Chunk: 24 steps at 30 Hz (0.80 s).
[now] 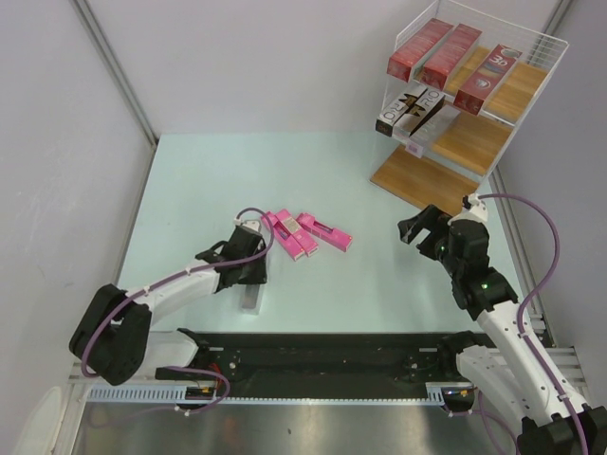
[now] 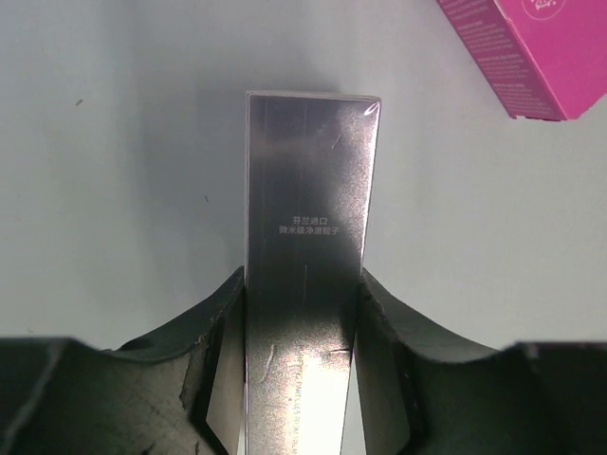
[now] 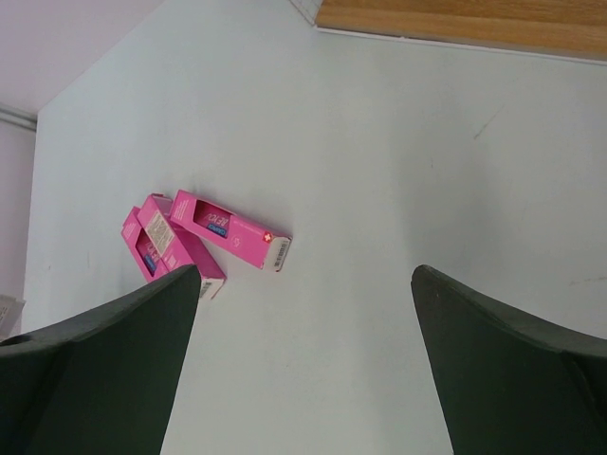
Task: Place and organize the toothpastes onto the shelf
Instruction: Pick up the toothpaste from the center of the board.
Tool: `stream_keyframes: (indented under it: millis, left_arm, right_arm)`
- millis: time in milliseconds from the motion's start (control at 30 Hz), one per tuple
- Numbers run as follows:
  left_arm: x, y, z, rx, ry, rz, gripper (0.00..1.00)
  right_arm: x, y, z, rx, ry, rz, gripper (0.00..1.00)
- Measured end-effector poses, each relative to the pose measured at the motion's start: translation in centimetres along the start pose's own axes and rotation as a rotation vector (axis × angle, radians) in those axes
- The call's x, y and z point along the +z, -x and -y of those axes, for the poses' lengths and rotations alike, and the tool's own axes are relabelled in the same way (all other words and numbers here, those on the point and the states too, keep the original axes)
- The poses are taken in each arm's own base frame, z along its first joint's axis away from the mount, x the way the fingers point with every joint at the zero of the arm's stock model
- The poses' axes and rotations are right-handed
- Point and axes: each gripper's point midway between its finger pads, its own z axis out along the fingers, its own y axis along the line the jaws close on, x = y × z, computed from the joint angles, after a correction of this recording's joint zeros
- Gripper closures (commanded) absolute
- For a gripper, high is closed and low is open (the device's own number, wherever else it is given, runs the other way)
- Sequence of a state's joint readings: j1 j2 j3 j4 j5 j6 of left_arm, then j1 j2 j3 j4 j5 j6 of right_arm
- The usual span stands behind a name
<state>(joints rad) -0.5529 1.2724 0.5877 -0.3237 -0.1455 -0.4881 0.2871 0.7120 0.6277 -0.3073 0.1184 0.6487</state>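
Observation:
My left gripper [image 1: 244,261] [image 2: 302,277] is shut on a silver-grey toothpaste carton [image 2: 308,190] that lies on the table; both pads press its long sides. Its near end [image 1: 251,299] shows below the gripper in the top view. Three bright pink toothpastes [image 1: 294,235] [image 3: 228,229] lie close together just right of it, and a corner of one [image 2: 531,47] shows in the left wrist view. The shelf [image 1: 474,142] stands at the far right with three dark red cartons [image 1: 446,52] on its top board and two black-and-white ones and a silver-grey one [image 1: 410,109] on the middle board. My right gripper [image 1: 417,230] [image 3: 303,275] hovers open with nothing between its fingers.
The shelf's bottom wooden board [image 1: 417,180] [image 3: 465,24] is bare. Grey walls close in the table on the left and right. A black rail [image 1: 322,360] runs along the near edge between the arm bases.

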Motion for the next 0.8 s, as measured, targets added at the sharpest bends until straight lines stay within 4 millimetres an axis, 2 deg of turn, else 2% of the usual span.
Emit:
stream_keyframes:
  millis: [133,300,433,633,800]
  left_arm:
    - [-1.1,0.3,0.2,0.0,-0.017,0.006,0.75]
    - [-3.5,3.4,2.3,0.001,-0.119,0.105,0.75]
    - [-5.0,5.5,5.7,0.009,-0.294,0.164,0.76]
    - [-6.5,7.0,11.1,0.036,-0.575,0.187,0.76]
    - [-9.2,9.1,16.2,0.061,-0.854,0.217,0.75]
  right_arm:
    - [-0.1,-0.2,-0.6,-0.02,0.036,-0.017,0.0]
    - [-0.3,-0.5,-1.9,-0.047,0.111,-0.038,0.0]
    - [-1.0,-0.5,-3.6,-0.076,0.209,-0.049,0.0]
    - [-2.9,-0.6,-7.4,-0.134,0.45,-0.049,0.0]
    - [-4.6,-1.5,-10.3,-0.178,0.661,-0.086,0.0]
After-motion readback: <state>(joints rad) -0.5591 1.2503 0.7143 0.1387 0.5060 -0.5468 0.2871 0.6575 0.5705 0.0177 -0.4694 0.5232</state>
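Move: My left hand already grips the silver-grey toothpaste around its middle, down at the board. My open right gripper, where it is headed, is about 39 cm to the right, 4 cm farther out and some 17 cm higher. From my left hand, the pink pair lies roughly 10 cm ahead and 10 cm right, the lone pink toothpaste 12 cm ahead and 19 cm right. From my right gripper, the grey toothpaste is about 39 cm left, 5 cm back and 17 cm below. Keeping its pinch on the grey toothpaste, my left hand lifts it straight off the board, then swings right along the near side of the pink ones, about 15 cm up and 14 cm right in all, its fingers rolling from pointing down towards the right. My right hand, wide open, comes to meet it, some 9 cm left, rising and drawing back a little while turning about 35 degrees counter-clockwise and tipping its fingers up. ##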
